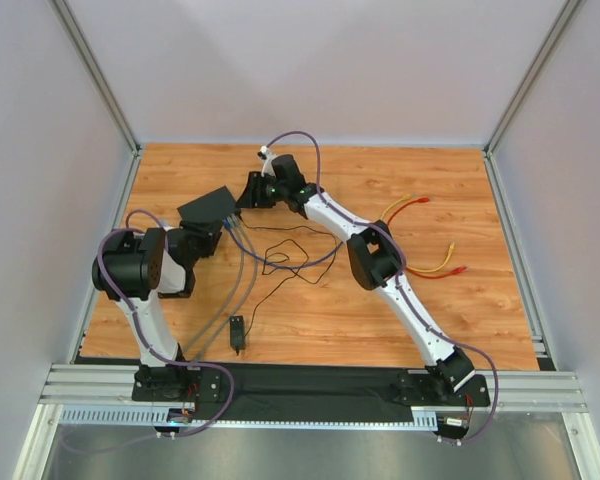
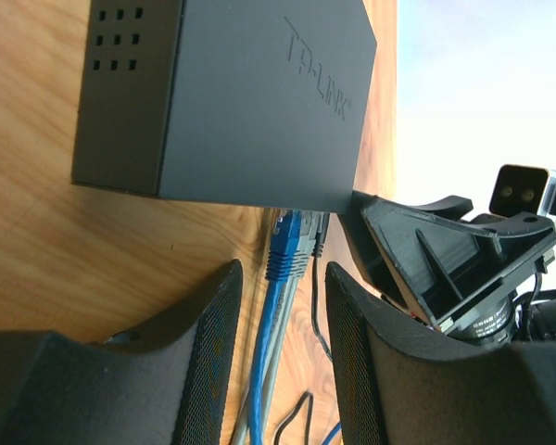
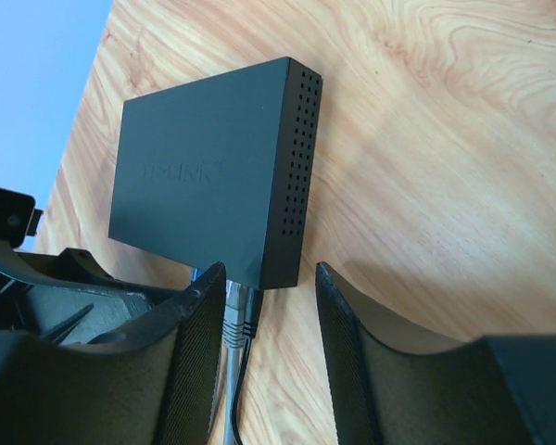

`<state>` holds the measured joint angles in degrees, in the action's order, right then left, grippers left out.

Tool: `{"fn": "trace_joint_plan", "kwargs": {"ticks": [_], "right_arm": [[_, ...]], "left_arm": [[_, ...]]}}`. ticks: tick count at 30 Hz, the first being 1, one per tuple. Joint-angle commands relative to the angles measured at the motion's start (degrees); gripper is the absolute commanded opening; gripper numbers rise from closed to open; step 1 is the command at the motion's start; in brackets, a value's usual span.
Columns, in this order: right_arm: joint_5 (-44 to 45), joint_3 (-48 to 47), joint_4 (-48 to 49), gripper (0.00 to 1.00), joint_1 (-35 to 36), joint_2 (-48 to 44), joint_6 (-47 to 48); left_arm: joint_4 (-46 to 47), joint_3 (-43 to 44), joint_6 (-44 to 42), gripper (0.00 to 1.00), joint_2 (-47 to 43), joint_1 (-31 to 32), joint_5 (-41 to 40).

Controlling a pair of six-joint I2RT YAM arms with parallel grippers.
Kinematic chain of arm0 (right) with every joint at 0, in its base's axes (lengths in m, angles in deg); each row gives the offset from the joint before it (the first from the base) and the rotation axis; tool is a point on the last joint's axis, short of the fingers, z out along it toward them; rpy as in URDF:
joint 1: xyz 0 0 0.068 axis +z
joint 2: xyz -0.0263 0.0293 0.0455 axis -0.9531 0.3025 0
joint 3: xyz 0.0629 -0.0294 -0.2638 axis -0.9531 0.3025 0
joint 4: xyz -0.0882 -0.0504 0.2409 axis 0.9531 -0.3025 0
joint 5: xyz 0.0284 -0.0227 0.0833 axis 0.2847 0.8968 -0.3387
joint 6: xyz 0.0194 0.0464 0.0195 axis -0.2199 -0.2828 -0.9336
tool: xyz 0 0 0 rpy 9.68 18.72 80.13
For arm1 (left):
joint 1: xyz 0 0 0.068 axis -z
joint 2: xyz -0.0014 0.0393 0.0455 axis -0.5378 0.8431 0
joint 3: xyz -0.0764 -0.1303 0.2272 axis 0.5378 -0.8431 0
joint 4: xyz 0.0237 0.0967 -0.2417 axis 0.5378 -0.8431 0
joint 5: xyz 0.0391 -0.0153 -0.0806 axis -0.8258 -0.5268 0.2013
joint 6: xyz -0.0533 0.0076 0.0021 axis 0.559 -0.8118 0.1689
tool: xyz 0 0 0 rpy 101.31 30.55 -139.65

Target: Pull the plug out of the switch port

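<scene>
The flat black switch (image 1: 205, 207) lies on the wooden table at the back left, also shown in the left wrist view (image 2: 232, 93) and the right wrist view (image 3: 204, 185). A blue plug (image 2: 287, 246), a grey plug (image 3: 228, 301) and a thin black power plug (image 3: 252, 311) sit in its near edge. My left gripper (image 2: 283, 311) stands open astride the blue and grey cables just below the plugs, touching neither. My right gripper (image 3: 264, 315) is open at the switch's corner, with the grey and black plugs close to its left finger (image 3: 196, 343).
Grey cables (image 1: 225, 290) run from the switch toward the near edge, and a blue one curves off to the right. A small black adapter (image 1: 238, 333) on a thin black wire lies in front. Yellow and red cables (image 1: 430, 262) lie at the right. Both grippers (image 1: 217, 232) (image 1: 242, 200) crowd the switch's port side.
</scene>
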<state>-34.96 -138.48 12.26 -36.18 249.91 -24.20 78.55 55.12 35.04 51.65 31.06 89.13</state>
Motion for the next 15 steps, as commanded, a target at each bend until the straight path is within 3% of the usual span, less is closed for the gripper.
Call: {"fn": "trace_joint_plan", "kwargs": {"ticks": [1,7,10,15], "right_arm": [[1.56,-4.55,-0.07,0.45,0.44,1.96,-2.59],[-0.81,-6.74,1.69,0.39,1.06,4.95,-7.86],[-1.69,-6.22,1.16,0.31,1.24,5.31,-10.5],[-4.5,-0.26,3.26,0.23,1.24,2.68,-14.97]], "left_arm": [[-0.75,-1.64,-1.23,0.5,-1.33,0.33,-1.24],[-0.57,-3.23,-0.61,0.5,-2.91,-0.45,0.17],[-1.18,-4.28,-1.05,0.5,-4.67,-1.24,0.08],[-1.99,-4.37,-1.49,0.51,-4.68,-3.53,2.45]]}}
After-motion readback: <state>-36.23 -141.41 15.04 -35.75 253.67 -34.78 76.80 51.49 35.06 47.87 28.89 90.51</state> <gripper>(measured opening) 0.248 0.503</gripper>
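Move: The switch's near right corner, with its black plug, is almost between the right fingertips: about 2 cm back, 1 cm left and 2 cm below. The black plug is some 3 cm back and 1 cm left, the blue plug about 5 cm back and 4 cm left, both about 2 cm below that hand. From the left hand, the blue plug lies roughly 3 cm ahead, 2 cm to the right and 2 cm below. At the switch's near right corner, the right fingers narrow from about half open to a quarter open as the hand eases about 1.5 cm left and 1 cm down, rolling some 10 degrees, and meets the corner beside the black plug. The left hand, fingers still half open, draws back about 2 cm from the blue plug, then drifts 1 cm left. ##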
